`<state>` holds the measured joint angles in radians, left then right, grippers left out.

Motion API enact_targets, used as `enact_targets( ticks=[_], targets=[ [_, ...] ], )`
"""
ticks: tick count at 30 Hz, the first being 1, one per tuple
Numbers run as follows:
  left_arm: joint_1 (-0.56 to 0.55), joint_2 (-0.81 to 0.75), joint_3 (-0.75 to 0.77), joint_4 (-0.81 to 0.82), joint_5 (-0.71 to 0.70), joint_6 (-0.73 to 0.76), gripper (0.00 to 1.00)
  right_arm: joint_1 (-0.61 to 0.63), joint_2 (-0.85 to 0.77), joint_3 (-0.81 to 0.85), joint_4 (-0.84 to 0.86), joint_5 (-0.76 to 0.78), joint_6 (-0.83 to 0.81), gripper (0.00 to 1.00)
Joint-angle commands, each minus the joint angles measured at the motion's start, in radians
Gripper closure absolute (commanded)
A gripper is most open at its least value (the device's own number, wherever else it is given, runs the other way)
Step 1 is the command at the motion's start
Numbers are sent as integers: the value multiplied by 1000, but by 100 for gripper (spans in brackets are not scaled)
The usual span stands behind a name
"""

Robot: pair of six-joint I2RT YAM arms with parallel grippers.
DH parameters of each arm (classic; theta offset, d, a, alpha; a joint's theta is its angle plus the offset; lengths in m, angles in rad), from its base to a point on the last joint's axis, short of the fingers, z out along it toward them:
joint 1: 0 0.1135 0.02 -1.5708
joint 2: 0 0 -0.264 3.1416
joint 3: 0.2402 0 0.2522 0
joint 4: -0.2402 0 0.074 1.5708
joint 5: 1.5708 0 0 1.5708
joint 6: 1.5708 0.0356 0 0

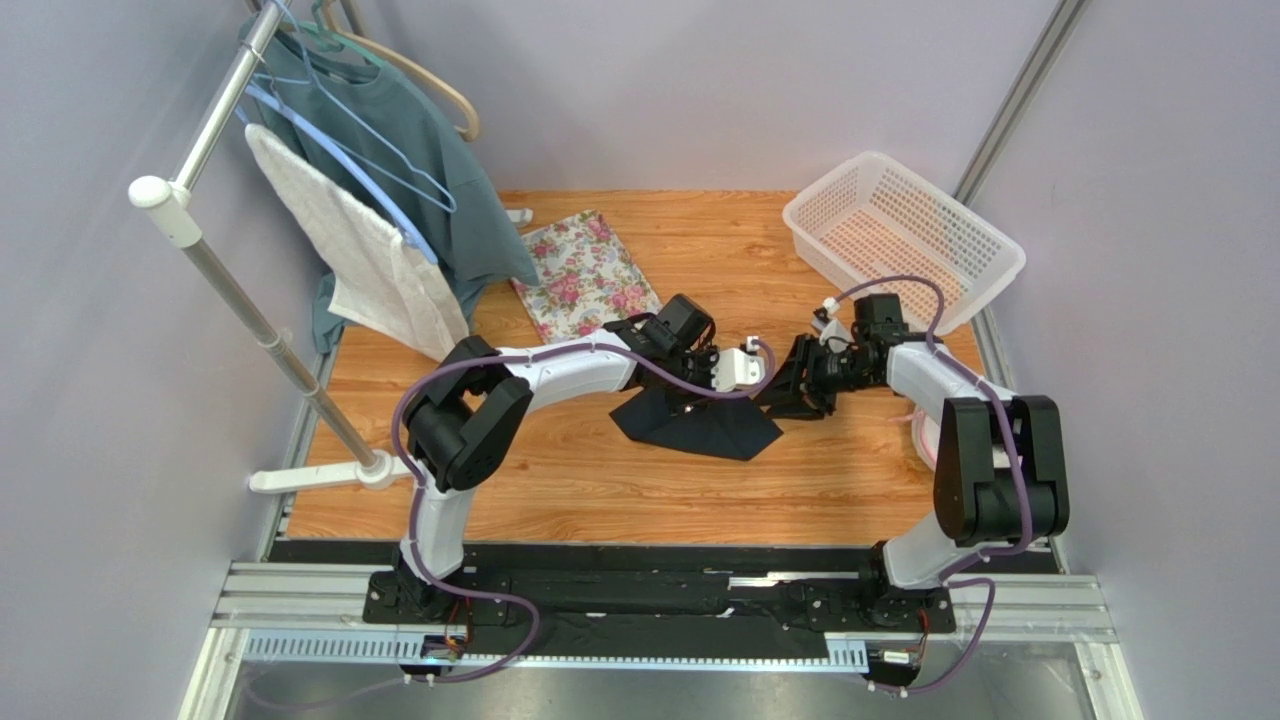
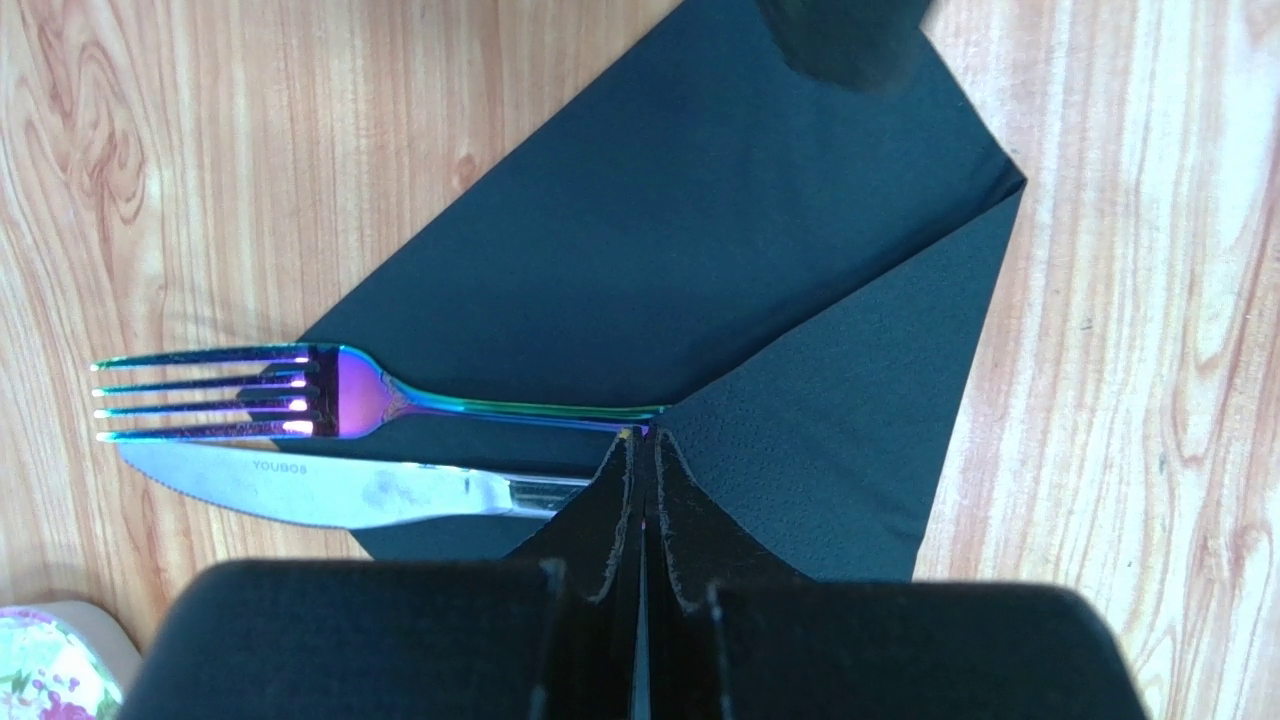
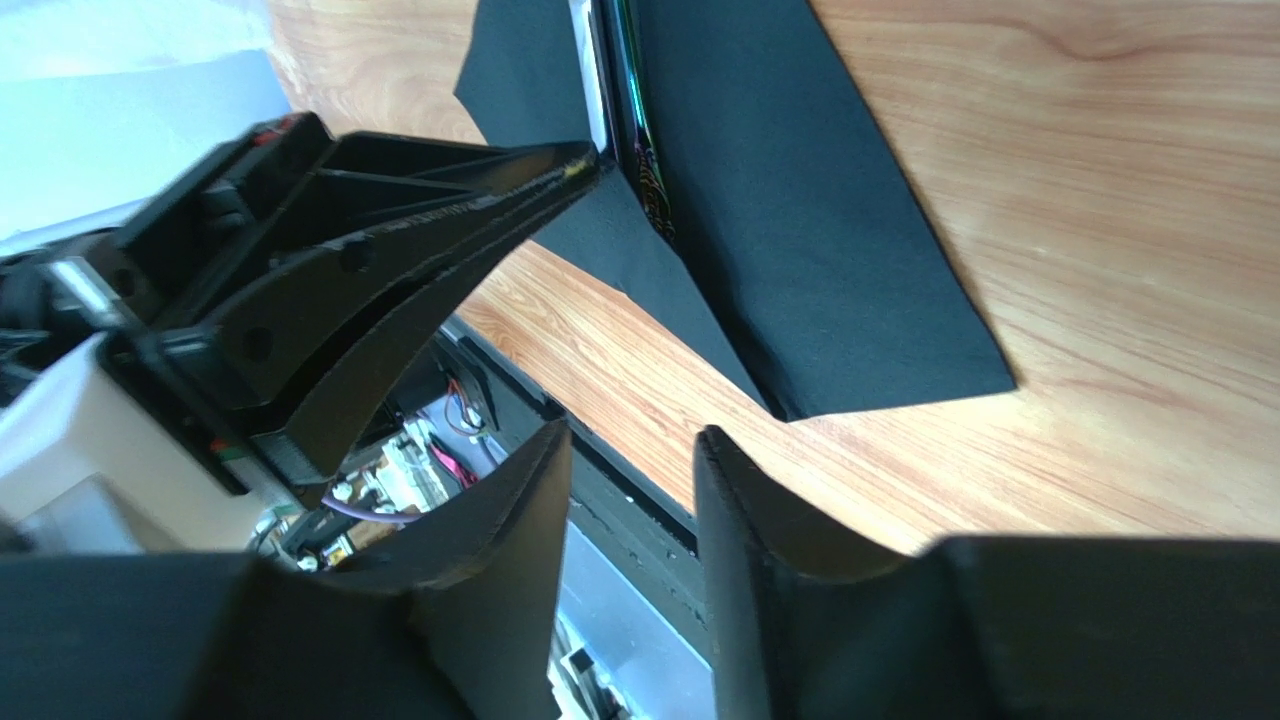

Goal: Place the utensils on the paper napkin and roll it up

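The black paper napkin (image 2: 676,255) lies on the wooden table with one corner folded over as a flap (image 2: 857,420). On it rest the purple fork (image 2: 301,398) and, beside it, the pale grey knife (image 2: 331,488); their handles run under the flap. My left gripper (image 2: 646,443) is shut, and its tips press down at the flap's edge on the fork handle. My right gripper (image 3: 631,443) hovers just off the napkin's (image 3: 812,225) right corner, its jaws apart with nothing between them. In the top view the left gripper (image 1: 747,371) and the right gripper (image 1: 789,383) nearly meet over the napkin (image 1: 691,428).
A pink-flowered cloth (image 1: 586,275) lies behind the napkin to the left. A white plastic basket (image 1: 902,225) stands at the back right. A clothes rack (image 1: 196,225) with a white towel (image 1: 361,255) and a green shirt (image 1: 406,135) occupies the left side.
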<state>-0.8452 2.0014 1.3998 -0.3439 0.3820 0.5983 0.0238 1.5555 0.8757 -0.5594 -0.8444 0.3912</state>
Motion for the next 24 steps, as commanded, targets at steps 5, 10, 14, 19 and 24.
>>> enact_targets(
  ticks=[5,10,14,19,24],
  targets=[
    [11,-4,-2,48,-8,-26,100,110,60,5,59,33,63,81],
    [11,7,2,56,-9,-40,100,165,78,-21,118,56,100,96],
    [11,14,1,56,-25,-38,100,183,109,-15,141,79,129,99],
    [11,13,-12,54,-29,-43,100,225,133,-12,171,148,150,99],
    [11,11,-18,57,-32,-45,100,260,163,-6,191,203,152,100]
  ],
)
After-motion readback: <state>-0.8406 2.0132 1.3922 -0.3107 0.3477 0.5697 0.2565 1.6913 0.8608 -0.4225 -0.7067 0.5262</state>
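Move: From the half-open right hand, the exposed right edge of the napkin's folded flap lies about 7 cm left, 3 cm back and 6 cm below. The fork's middle is some 10 cm left and 3 cm ahead, the knife some 12 cm left and 3 cm ahead, both at table height. From the shut left hand, already pinning the flap's tip, that edge is about 3 cm right, 4 cm back and 1 cm below. Right hand shuts empty, moving 5 cm left and 5 cm down towards the flap edge while left keeps pinning. ##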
